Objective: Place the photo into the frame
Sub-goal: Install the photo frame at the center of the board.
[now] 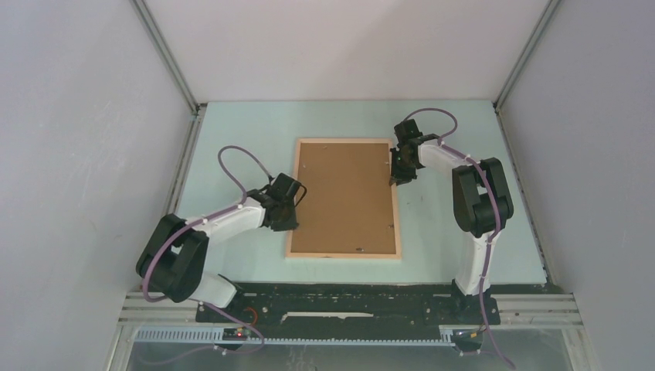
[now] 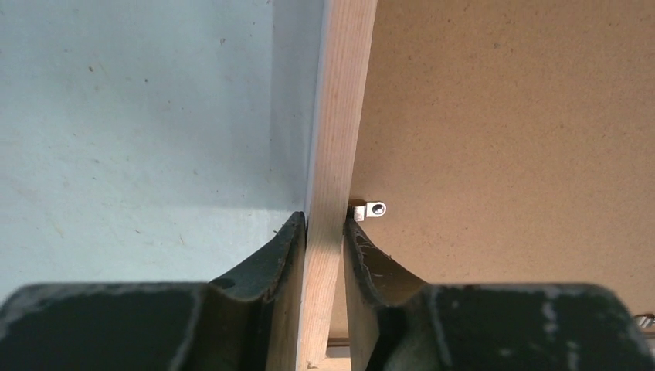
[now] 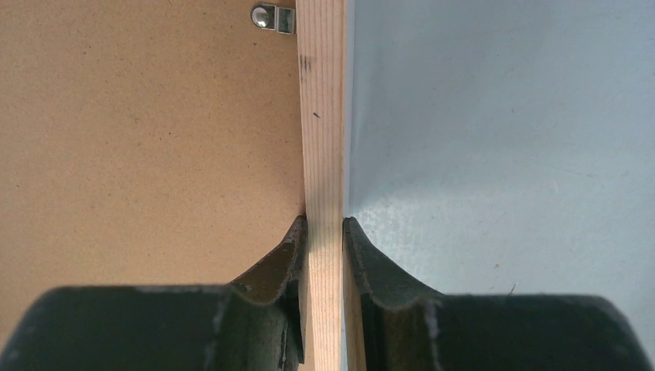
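The frame [image 1: 344, 255] lies flat on the table, pale wood face up. Inside it sits the photo [image 1: 344, 197], showing only its brown board back; the printed side is hidden. My left gripper [image 1: 292, 210] is at the frame's left rail, low along its length. In the left wrist view its jaws press both sides of the wooden rail [image 2: 340, 116], so the left gripper [image 2: 324, 224] is shut on it. My right gripper [image 1: 395, 179] is at the right rail, nearer the far end. It is likewise shut on the rail [image 3: 323, 116], as the right gripper [image 3: 324, 224] shows.
Small metal clips [image 2: 372, 209] [image 3: 272, 17] sit on the board [image 2: 502, 116] at the rail's inner edge. The pale green table [image 1: 463, 154] is walled by grey panels left, right and behind. The arms' base rail [image 1: 347, 305] runs along the near edge.
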Controlling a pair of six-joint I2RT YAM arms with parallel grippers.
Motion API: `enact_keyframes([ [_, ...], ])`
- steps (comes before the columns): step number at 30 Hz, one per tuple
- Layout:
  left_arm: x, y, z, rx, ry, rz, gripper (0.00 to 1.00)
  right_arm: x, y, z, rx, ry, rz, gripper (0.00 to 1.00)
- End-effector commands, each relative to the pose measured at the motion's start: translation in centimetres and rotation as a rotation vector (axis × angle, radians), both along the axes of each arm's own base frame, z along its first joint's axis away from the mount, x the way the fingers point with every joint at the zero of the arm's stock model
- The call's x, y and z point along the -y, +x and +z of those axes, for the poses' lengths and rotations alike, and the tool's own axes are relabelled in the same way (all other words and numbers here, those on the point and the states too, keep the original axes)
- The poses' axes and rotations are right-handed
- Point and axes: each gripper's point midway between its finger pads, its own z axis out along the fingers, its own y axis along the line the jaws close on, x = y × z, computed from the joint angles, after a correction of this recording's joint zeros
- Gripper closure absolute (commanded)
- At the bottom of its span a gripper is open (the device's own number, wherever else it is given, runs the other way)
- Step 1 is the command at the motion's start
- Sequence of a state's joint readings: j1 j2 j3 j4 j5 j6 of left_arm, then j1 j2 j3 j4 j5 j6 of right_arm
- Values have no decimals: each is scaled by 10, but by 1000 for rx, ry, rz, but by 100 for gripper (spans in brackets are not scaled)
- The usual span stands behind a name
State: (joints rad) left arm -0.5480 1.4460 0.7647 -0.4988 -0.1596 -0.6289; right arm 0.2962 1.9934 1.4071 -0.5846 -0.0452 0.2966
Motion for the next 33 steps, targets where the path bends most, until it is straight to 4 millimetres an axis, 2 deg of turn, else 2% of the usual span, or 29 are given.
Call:
enact_keyframes([
  [1,-14,18,2,124,35,100,82,1,-6,1,-5,-30,24,95],
  [5,-3,19,-2,117,-21,102,83,0,-6,0,-8,-30,27,95],
  [8,-3,11,-3,94,-32,87,80,1,-7,2,-7,-34,29,95],
  [14,-17,-18,17,109,-58,57,57,-1,-6,3,-3,-26,31,95],
  [17,-16,-14,37,156,-93,47,36,-3,-7,2,-7,-20,34,95],
  [20,-12,10,59,207,-154,69,29,-3,-7,1,-8,-19,37,95],
  [23,-11,46,78,258,-168,98,20,-3,-8,0,-11,-25,39,95],
  [26,-12,87,91,290,-118,107,18,-2,-7,1,-8,-25,39,95],
  [30,-13,142,95,302,-34,112,15,-4,-7,1,-6,-22,42,95],
  [33,-9,173,85,271,-17,127,15,-6,-8,1,-8,-17,47,95],
])
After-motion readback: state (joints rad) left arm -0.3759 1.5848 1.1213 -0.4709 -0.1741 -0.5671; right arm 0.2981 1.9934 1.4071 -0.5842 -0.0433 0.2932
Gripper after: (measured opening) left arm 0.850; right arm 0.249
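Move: The left hand already straddles the photo frame's left rail in a narrow grip. The frame's middle lies about 10 cm ahead and 14 cm to the right of this hand, at roughly its height. A near clip sits some 1 cm ahead and 2 cm right, a far clip about 21 cm ahead and 3 cm right, and the far left corner about 30 cm ahead and 2 cm right. From the right hand, the frame's middle lies 5 cm back and 14 cm left. Easing back a couple of centimetres as its fingers open wide, the left hand comes free of the frame's left rail and rises about 7 cm, then swings forward some 12 cm over the rail towards the far left corner, its fingertips tipping forward. The right hand stays still, keeping its pinch on the right rail. ##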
